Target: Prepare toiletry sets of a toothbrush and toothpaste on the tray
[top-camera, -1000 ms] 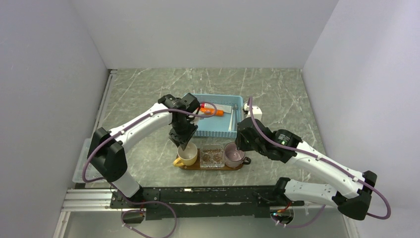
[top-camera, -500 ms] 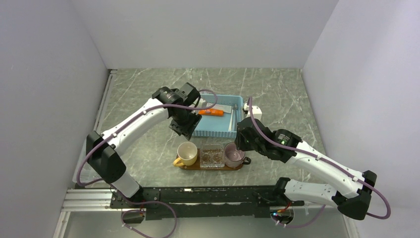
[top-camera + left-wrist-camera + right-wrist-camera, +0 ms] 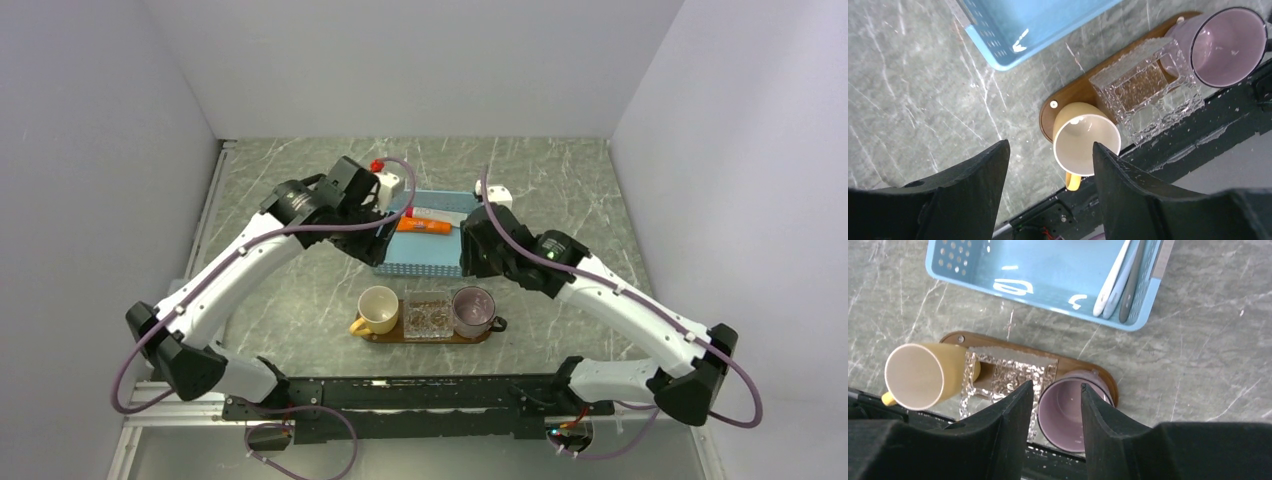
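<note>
The orange tube (image 3: 423,226) lies in the blue basket (image 3: 432,262), with a pale flat piece beside it. Thin pale brushes (image 3: 1118,280) lie along the basket's right wall. The brown oval tray (image 3: 425,338) sits in front of the basket and carries a yellow cup (image 3: 378,308), a clear glass holder (image 3: 428,316) and a purple cup (image 3: 473,310). My left gripper (image 3: 375,250) hangs above the basket's left edge, open and empty (image 3: 1050,150). My right gripper (image 3: 468,258) hangs above the basket's right front, open and empty (image 3: 1057,390).
The tray (image 3: 1083,90) lies close to the table's near edge, by the black rail (image 3: 420,395). The basket (image 3: 1048,275) stands just behind it. Grey walls close in the marble table on three sides.
My left gripper has risen from the yellow cup and moved back to the basket's left edge. My right gripper has lifted from the purple cup toward the basket's right front.
</note>
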Tool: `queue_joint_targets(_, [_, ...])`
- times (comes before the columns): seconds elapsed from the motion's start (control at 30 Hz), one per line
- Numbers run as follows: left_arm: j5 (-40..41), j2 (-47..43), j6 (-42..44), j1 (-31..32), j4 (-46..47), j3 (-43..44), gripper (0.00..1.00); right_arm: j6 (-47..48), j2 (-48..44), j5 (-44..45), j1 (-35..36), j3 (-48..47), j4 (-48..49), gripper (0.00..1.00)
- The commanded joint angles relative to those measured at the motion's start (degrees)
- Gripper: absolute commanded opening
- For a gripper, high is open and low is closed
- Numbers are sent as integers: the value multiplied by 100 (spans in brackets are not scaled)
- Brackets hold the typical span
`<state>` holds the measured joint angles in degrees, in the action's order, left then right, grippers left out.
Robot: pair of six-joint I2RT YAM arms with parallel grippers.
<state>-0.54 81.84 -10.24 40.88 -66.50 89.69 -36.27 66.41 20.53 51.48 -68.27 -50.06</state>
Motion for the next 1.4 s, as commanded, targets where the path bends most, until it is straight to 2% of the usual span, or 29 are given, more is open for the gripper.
queue_joint_targets(0.0, [264,-560,33,-149,581,-162,69,605,396,-503,-454,-517,341,45])
queue_joint_targets(0.3, [211,-1778,282,-659,1701,-1147,80,1155,1599,-974,-1025,-1211,572,53])
queue_joint_targets(0.37, [207,-1974,349,-752,1895,-1367,86,1194,1925,-1120,-1143,-1393,657,54])
queue_joint_targets(0.5, [416,-2237,367,-802,2080,-1682,92,1310,2645,-1273,-1312,-1881,699,55])
queue_joint_targets(0.57, [380,-2379,326,-803,2191,-1823,99,1512,3039,-1335,-1329,-2180,683,55])
queue_joint_targets(0.77, [457,-2984,121,-819,2777,-2653,99,2585,4311,-1685,-1421,-3110,467,60])
queue_joint_targets(0.97, [426,-3412,96,-826,3279,-3239,99,3144,5078,-1553,-1457,-3441,801,64])
queue_joint_targets(1.13, [373,-3644,14,-835,3572,-3616,99,3561,5491,-1584,-1485,-3548,1064,66])
queue_joint_targets(1.37, [284,-3596,-17,-828,3471,-3590,99,4154,5657,-1461,-1508,-3479,1552,68])
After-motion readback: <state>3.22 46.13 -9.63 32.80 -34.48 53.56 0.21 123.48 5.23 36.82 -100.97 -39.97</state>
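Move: The orange toothpaste tube in the blue basket, the likely aim, lies some 22 cm ahead of the right hand, about 9 cm to its left and 20 cm below. The white toothpaste lies about 2 cm beyond it and 3 cm to its right; the toothbrushes are around 19 cm ahead of the hand, level with it sideways, at that same depth. From the left hand the orange tube is roughly 20 cm ahead, 9 cm right and 22 cm below. The right hand reaches about 19 cm forward, at first nearly level, then drops ever more steeply by some 16 cm in all and drifts about 7 cm left, coming down over the basket towards the orange tube while its fingers spread wider and the wrist turns counter-clockwise by about 20 degrees with its left side dipping. Meanwhile the empty left hand clears off leftwards, rising a few centimetres and sinking most of the way back as its fingers swing up to point more forward and open fully. ##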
